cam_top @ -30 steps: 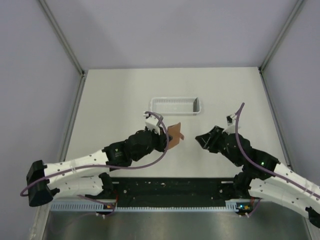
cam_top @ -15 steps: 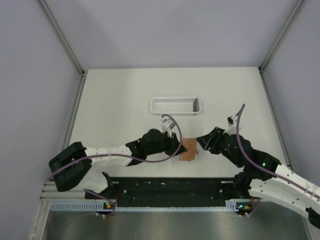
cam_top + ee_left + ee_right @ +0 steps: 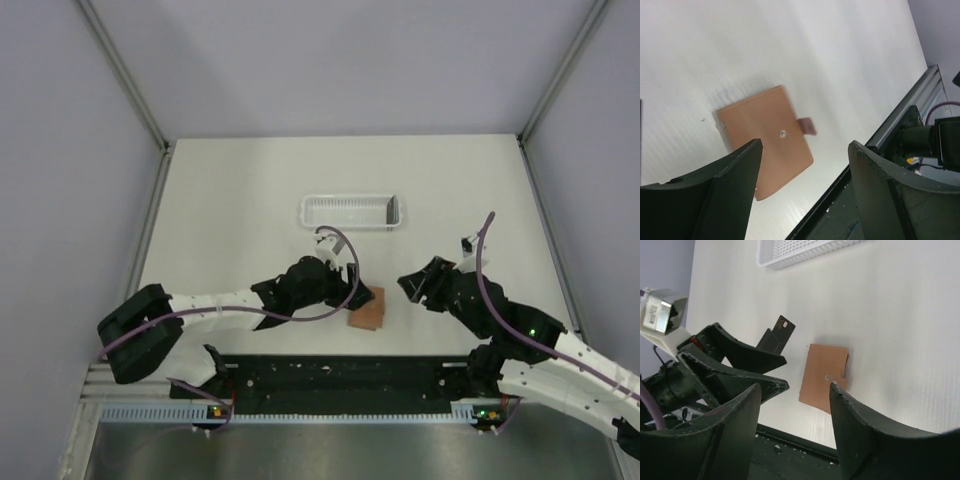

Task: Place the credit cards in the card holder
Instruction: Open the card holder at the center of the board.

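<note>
The card holder (image 3: 366, 313) is a closed reddish-brown wallet with a snap tab, lying flat on the table near the front edge; it also shows in the left wrist view (image 3: 767, 142) and the right wrist view (image 3: 822, 378). My left gripper (image 3: 357, 296) hovers just left of and above it, open with nothing between its jaws (image 3: 805, 167). A black piece with a small white mark is the tip of one of the left gripper's fingers (image 3: 742, 365). My right gripper (image 3: 410, 284) stands open and empty to the right of the wallet (image 3: 795, 390).
A white slatted tray (image 3: 350, 211) sits behind the wallet, also in the right wrist view (image 3: 800, 250). The black base rail (image 3: 340, 375) runs along the table's front edge close to the wallet. Grey walls enclose the table.
My left gripper carried the card holder down and to the right, set it on the table and opened. The right gripper opened wider and shifted slightly.
</note>
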`<state>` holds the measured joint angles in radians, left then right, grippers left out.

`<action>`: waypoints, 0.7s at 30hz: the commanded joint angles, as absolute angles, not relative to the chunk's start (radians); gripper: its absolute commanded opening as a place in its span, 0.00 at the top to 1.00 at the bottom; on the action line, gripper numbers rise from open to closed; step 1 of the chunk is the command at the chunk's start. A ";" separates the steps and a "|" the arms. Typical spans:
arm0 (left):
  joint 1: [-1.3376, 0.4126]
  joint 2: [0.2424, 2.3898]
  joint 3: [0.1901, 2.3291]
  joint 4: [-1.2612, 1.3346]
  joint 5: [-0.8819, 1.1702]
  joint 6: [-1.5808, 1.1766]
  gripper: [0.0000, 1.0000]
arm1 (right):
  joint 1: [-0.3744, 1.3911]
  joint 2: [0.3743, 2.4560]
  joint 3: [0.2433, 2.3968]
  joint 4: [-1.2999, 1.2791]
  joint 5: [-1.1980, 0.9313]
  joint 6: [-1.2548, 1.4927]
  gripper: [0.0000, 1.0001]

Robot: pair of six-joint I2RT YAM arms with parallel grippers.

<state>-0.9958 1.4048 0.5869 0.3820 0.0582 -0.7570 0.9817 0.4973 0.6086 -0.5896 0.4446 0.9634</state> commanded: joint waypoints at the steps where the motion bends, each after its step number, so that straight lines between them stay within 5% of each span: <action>1: -0.982 1.272 0.591 0.255 -0.096 -0.710 0.24 | 0.996 0.506 0.620 -0.592 0.494 0.962 0.43; 6: -0.980 1.145 0.597 0.044 -0.279 -0.669 0.17 | 0.991 0.590 0.661 -0.614 0.511 0.925 0.40; 9: -0.977 1.085 0.626 -0.101 -0.437 -0.673 0.01 | 0.950 0.679 0.727 -0.629 0.465 0.856 0.38; 21: -0.835 0.923 0.565 -0.189 -0.390 -0.679 0.03 | 0.713 1.035 0.954 -0.566 0.194 0.640 0.48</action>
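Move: The two black cards lie about 13 cm left and 7 cm ahead of the left hand, some 10 cm below. The brown card holder is almost under that hand, about 2 cm to its right and 1 cm ahead. From the right hand, the holder lies roughly 8 cm left, 3 cm ahead and 19 cm down; the white tray is about 31 cm ahead and 12 cm left. Draw the empty left gripper off from above the card holder, about 14 cm left and 5 cm forward while rising some 5 cm, to hang over the black cards; swing its fingers counter-clockwise to point more forward, and spread them fully. Meanwhile take the half-open right gripper about 7 cm forward, rolling its left side down, staying high above the board. ##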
